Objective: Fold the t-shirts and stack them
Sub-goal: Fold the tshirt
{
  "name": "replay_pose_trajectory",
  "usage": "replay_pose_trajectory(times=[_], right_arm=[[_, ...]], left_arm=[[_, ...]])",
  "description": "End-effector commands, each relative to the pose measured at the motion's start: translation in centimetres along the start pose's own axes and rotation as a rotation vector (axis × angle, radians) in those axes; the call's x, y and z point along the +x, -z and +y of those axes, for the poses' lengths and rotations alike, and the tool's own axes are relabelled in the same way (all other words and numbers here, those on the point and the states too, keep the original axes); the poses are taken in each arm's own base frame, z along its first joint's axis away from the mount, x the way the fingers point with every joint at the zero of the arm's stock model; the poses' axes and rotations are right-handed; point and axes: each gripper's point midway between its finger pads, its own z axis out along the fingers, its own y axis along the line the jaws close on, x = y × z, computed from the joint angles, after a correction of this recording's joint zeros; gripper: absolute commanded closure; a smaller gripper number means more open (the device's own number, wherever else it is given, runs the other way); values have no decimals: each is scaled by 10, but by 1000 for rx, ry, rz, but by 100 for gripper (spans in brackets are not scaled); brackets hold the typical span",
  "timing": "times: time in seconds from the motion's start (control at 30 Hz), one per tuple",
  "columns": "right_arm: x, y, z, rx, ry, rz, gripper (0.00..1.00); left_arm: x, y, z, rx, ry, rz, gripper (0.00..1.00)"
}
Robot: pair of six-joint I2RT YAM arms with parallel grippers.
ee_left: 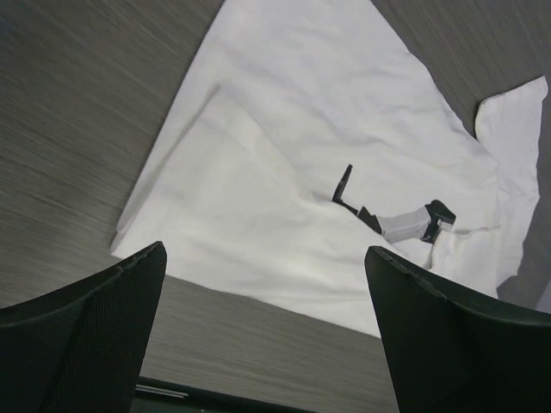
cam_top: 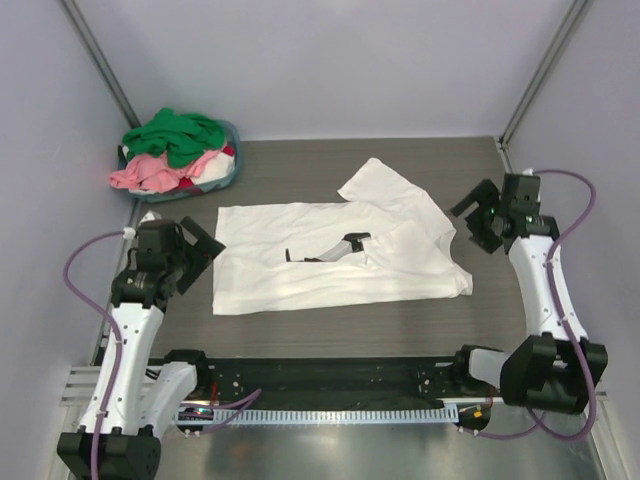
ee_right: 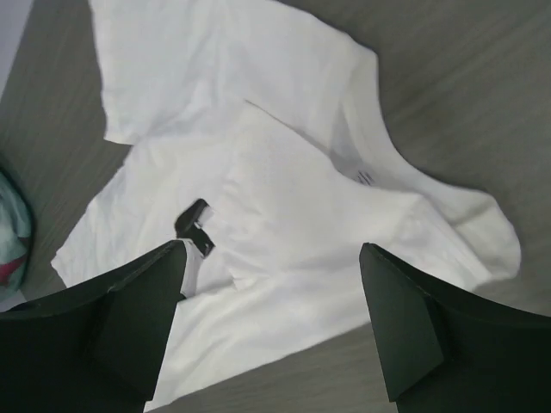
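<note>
A large white t-shirt [cam_top: 340, 255] lies spread on the dark table, partly folded over itself, with one sleeve [cam_top: 375, 180] sticking out toward the back. A small black and grey print [cam_top: 340, 248] shows in the gap of its fold. My left gripper [cam_top: 205, 248] hovers open just off the shirt's left edge, holding nothing. My right gripper [cam_top: 470, 215] hovers open off the shirt's right side, also holding nothing. The left wrist view shows the white t-shirt [ee_left: 284, 155] beyond the open left gripper [ee_left: 265, 254]. The right wrist view shows the white t-shirt [ee_right: 293, 172] beyond the open right gripper [ee_right: 273, 248]. Green [cam_top: 180, 135], pink [cam_top: 150, 172] and red t-shirts lie heaped at the back left.
The heap sits in a shallow blue-grey basket [cam_top: 232, 160] at the back left corner; its edge shows in the right wrist view [ee_right: 13, 232]. A black rail [cam_top: 320, 375] runs along the near table edge. Grey walls enclose the table.
</note>
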Motion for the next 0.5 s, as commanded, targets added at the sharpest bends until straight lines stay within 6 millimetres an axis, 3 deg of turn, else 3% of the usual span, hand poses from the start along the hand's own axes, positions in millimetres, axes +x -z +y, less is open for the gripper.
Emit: replay_pose_trajectory(times=[0.0,0.07,0.1,0.13,0.17,0.2,0.23,0.3,0.33,0.37,0.4,0.43,0.47], right_arm=[[-36,-24,61,-124,146,-10,12],[-39,-48,101,-183,273,27,12],[-54,-39,114,-206,278,-19,12],[-41,-67,121,-185,327,38,12],[-58,-65,147,-218,348,-4,12],[-65,-74,153,-202,358,-20,12],[-62,-94,176,-216,392,-4,12],[-53,-115,200,-240,460,14,12],[-63,-113,225,-290,483,-18,12],[-44,-141,230,-296,512,39,12],[-41,-149,239,-312,524,44,12],[-51,-146,261,-353,540,3,12],[-40,-175,258,-332,549,30,12]], left_arm=[[-20,12,20,-130,-250,-26,2],[-28,14,22,-153,-315,-46,2],[-30,14,21,-147,-314,-54,2],[-34,15,24,-163,-343,-72,1],[-40,15,23,-170,-350,-95,1],[-42,16,21,-159,-365,-109,0],[-46,16,23,-164,-398,-127,0],[-52,12,24,-167,-422,-162,0],[-53,10,26,-178,-433,-168,0],[-54,9,26,-183,-432,-167,0],[-52,8,25,-177,-429,-159,0],[-50,5,26,-177,-428,-144,0],[-48,3,25,-171,-419,-137,0]])
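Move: The T-shirt's far sleeve tip, a white corner sticking out on the far side, lies about 35 cm ahead of the open right hand, 19 cm to its left and 14 cm below. From that hand, the black print is about 4 cm ahead and 33 cm left, and the shirt's near right corner some 8 cm back and straight in line, both at table height. The sleeve tip is roughly 42 cm ahead of the left hand, 41 cm to its right. Fast and forward, bending to the left, the empty right hand sweeps about 28 cm towards the far sleeve tip, bulging up slightly before coming back to its starting height, its wrist turning some 30 degrees counter-clockwise. The left hand draws about 5 cm left, away from the shirt, rolling its left side up. Both grippers stay open and clear of the cloth. ##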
